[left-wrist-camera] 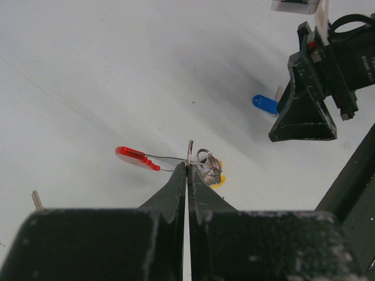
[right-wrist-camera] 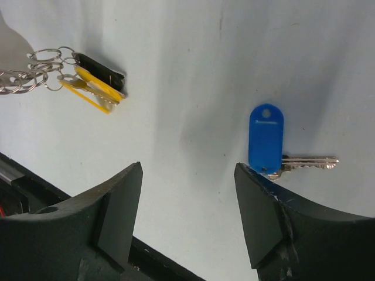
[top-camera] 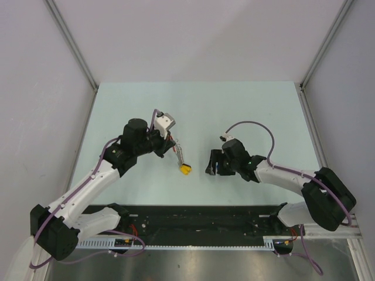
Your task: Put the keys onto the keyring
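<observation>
My left gripper (left-wrist-camera: 188,167) is shut on the keyring (left-wrist-camera: 206,165), pinching a thin metal ring at its fingertips. A red tag (left-wrist-camera: 132,157) sticks out to the left, and wire rings and a yellow piece hang to the right. From above, the bunch dangles from the left gripper (top-camera: 171,146) down to a yellow tag (top-camera: 185,169). A blue-capped key (right-wrist-camera: 266,138) lies flat on the table, touching the outer tip of one finger of my open right gripper (right-wrist-camera: 188,170), outside the gap. Nothing is between those fingers. The yellow and black tags (right-wrist-camera: 94,85) hang at upper left.
A silver key blade (left-wrist-camera: 36,200) pokes into the left wrist view's left edge, its head hidden. The right gripper (left-wrist-camera: 304,111) stands close beside the blue key (left-wrist-camera: 265,103). A black rail (top-camera: 193,219) runs along the near table edge. Walls enclose the pale green table (top-camera: 193,105).
</observation>
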Robot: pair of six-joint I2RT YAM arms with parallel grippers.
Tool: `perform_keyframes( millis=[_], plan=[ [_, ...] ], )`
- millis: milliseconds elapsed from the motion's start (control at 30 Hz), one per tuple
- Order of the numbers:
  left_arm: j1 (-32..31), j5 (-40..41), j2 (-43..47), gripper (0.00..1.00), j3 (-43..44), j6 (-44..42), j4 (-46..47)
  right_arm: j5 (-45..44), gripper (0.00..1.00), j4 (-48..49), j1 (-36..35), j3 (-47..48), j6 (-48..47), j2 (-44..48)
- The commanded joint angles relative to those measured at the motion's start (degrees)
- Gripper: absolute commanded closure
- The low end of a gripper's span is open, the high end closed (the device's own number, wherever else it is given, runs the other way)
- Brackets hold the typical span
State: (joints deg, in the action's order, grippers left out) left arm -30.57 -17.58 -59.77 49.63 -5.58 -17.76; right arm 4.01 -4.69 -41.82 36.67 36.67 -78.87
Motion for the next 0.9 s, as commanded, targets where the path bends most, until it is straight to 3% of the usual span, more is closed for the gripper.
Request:
perform_keyframes(
  millis=[0, 133, 333, 500, 867],
  plan=[
    [0.42, 0.53, 1.94, 0.99, 2.84, -0.92, 1.50, -3.56, 0.31, -6.46, 0.34, 2.27, -5.98, 6.88],
    [0.42, 0.36, 2.11, 1.00, 2.84, -0.92, 1.50, -6.56, 0.34, -11.74, 4.10, 1.92, -10.20, 9.87],
    [0.33, 0.62, 2.11, 1.00, 2.84, -1.01, 1.50, 0.45, 0.41, -8.69, 9.12, -0.01, -13.20, 9.01],
    [0.33, 0.80, 2.02, 1.00, 2.76, -1.09, 1.50, 5.13, 0.46, -3.84, 7.55, -0.01, -14.95, 5.32],
    [0.33, 0.88, 2.38, 1.00, 2.76, -1.18, 1.50, 1.62, 0.55, -0.76, 3.42, -0.01, -16.71, -0.32]
  ],
)
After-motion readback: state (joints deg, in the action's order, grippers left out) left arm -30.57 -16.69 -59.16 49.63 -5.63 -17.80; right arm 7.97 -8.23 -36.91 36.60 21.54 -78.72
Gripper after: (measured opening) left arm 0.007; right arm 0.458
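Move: The blue tag the open right hand goes for lies on the table about 4 cm ahead, 3 cm to its right and some 3 cm below. Its loose key sticks out to the right, roughly 4 cm ahead and 7 cm right of the hand; the yellow key tag hanging from the left hand's bundle is about 12 cm left, level with it. From the left hand, the blue tag is some 19 cm right, straight across and 18 cm below. The right hand lifts about 2.5 cm and swings some 6 cm to the right and slightly forward, then doubles back about 3 cm to the left while sinking some 3.5 cm and easing back a little, ending lower than it began and nearer the blue tag. On the way the fingers narrow from wide open to about half open and the wrist turns roughly 10 degrees counter-clockwise, bringing the gap closer to in line with the tag, with no grip on it yet. ##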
